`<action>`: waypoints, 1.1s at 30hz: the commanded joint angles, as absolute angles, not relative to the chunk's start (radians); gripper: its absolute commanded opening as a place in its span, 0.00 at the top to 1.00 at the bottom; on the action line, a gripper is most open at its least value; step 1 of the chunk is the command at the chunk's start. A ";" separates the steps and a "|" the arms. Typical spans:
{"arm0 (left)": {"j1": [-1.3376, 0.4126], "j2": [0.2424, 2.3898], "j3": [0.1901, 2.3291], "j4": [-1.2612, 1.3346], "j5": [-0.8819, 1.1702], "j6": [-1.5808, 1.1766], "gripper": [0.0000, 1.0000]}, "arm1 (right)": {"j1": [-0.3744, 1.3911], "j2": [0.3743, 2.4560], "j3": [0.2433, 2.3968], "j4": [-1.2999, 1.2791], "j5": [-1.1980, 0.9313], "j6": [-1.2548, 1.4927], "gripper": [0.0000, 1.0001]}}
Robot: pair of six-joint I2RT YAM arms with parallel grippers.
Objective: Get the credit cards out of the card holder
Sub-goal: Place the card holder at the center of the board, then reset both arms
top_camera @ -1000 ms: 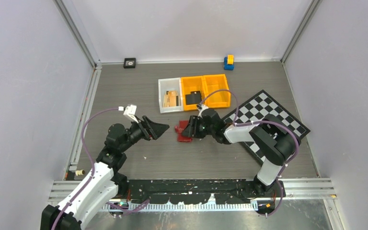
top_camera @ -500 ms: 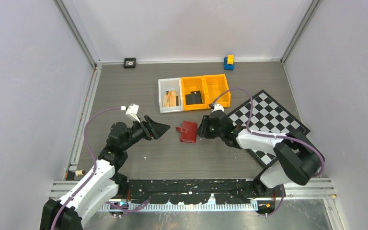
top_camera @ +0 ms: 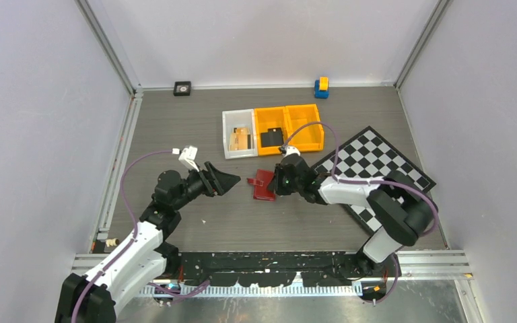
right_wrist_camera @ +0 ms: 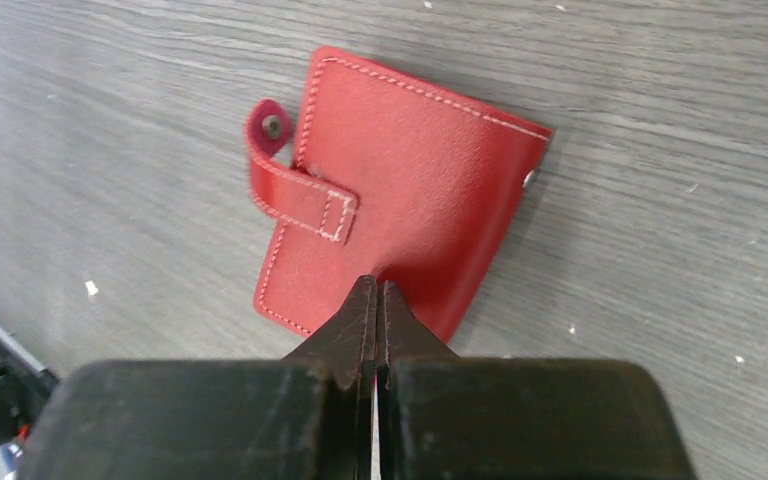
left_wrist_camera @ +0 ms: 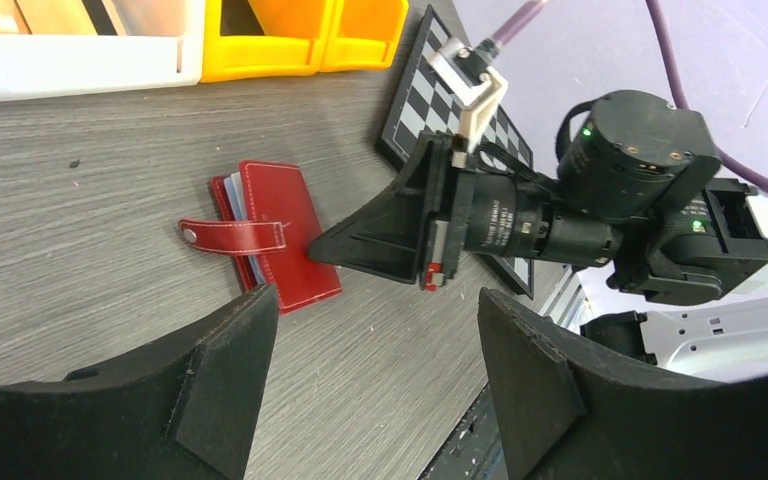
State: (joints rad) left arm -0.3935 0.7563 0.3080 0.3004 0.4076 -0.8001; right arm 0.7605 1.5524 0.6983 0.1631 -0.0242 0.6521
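The card holder (top_camera: pixel 264 185) (left_wrist_camera: pixel 280 235) (right_wrist_camera: pixel 400 200) is a small red wallet lying closed and flat on the table. Its snap tab (right_wrist_camera: pixel 300 200) is undone and sticks out past one edge. Pale blue sleeve edges (left_wrist_camera: pixel 222 190) peek out of one side; the credit cards are hidden. My right gripper (top_camera: pixel 276 183) (left_wrist_camera: pixel 315 250) (right_wrist_camera: pixel 376 285) is shut, its joined tips resting on the wallet's cover near one edge, with nothing between them. My left gripper (top_camera: pixel 232 180) (left_wrist_camera: pixel 375 310) hangs open just left of the wallet, not touching it.
Behind the wallet stand a white bin (top_camera: pixel 227 134) with tan pieces and two orange bins (top_camera: pixel 264 124), one holding a black block. A chequered board (top_camera: pixel 377 161) lies to the right under my right arm. A blue-and-yellow item (top_camera: pixel 321 86) and a small black square (top_camera: pixel 182 87) sit at the back wall.
My right gripper pulled back from the wallet to the right, then returned to it and shut from half open. The wallet shifted slightly. My left arm barely moved.
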 commanded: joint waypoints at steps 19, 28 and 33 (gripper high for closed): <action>-0.399 0.721 0.304 0.346 0.291 -0.618 0.00 | 0.778 1.088 0.722 -0.035 0.592 0.525 0.63; -0.420 0.842 0.332 0.442 0.113 -0.629 0.00 | 0.777 0.996 0.564 0.234 0.735 0.258 0.18; -0.419 0.913 0.362 0.542 -0.006 -0.661 0.00 | 0.647 1.056 0.475 0.455 0.563 0.137 0.15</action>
State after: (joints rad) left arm -0.4171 0.8761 0.3061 0.4076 0.1371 -0.6498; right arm 0.7483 1.0298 0.5190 0.1997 0.6582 0.2836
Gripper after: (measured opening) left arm 0.995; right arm 0.859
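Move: The card holder's middle lies about 2 cm ahead of the right hand, 3 cm to its left and 2 cm below; the shut fingertips are at its right, near part. From the right hand, the yellow bins' middle stands some 20 cm ahead and 4 cm right, the white bin 19 cm ahead and 10 cm left, the chessboard's middle 3 cm ahead and 30 cm right. From the left hand the holder is about 3 cm ahead, 10 cm right and 16 cm down. Dipping barely 2 cm and nudging forward with shut fingertips against the card holder, the right hand then comes free, climbs fast and swings right about 15 cm towards the chessboard, sinking a little at the end; its fingers open wide while pitching up some 35 degrees and turning clockwise. The left hand, empty, opens fully and drifts about 5 cm forward and slightly left, sinking a little. ##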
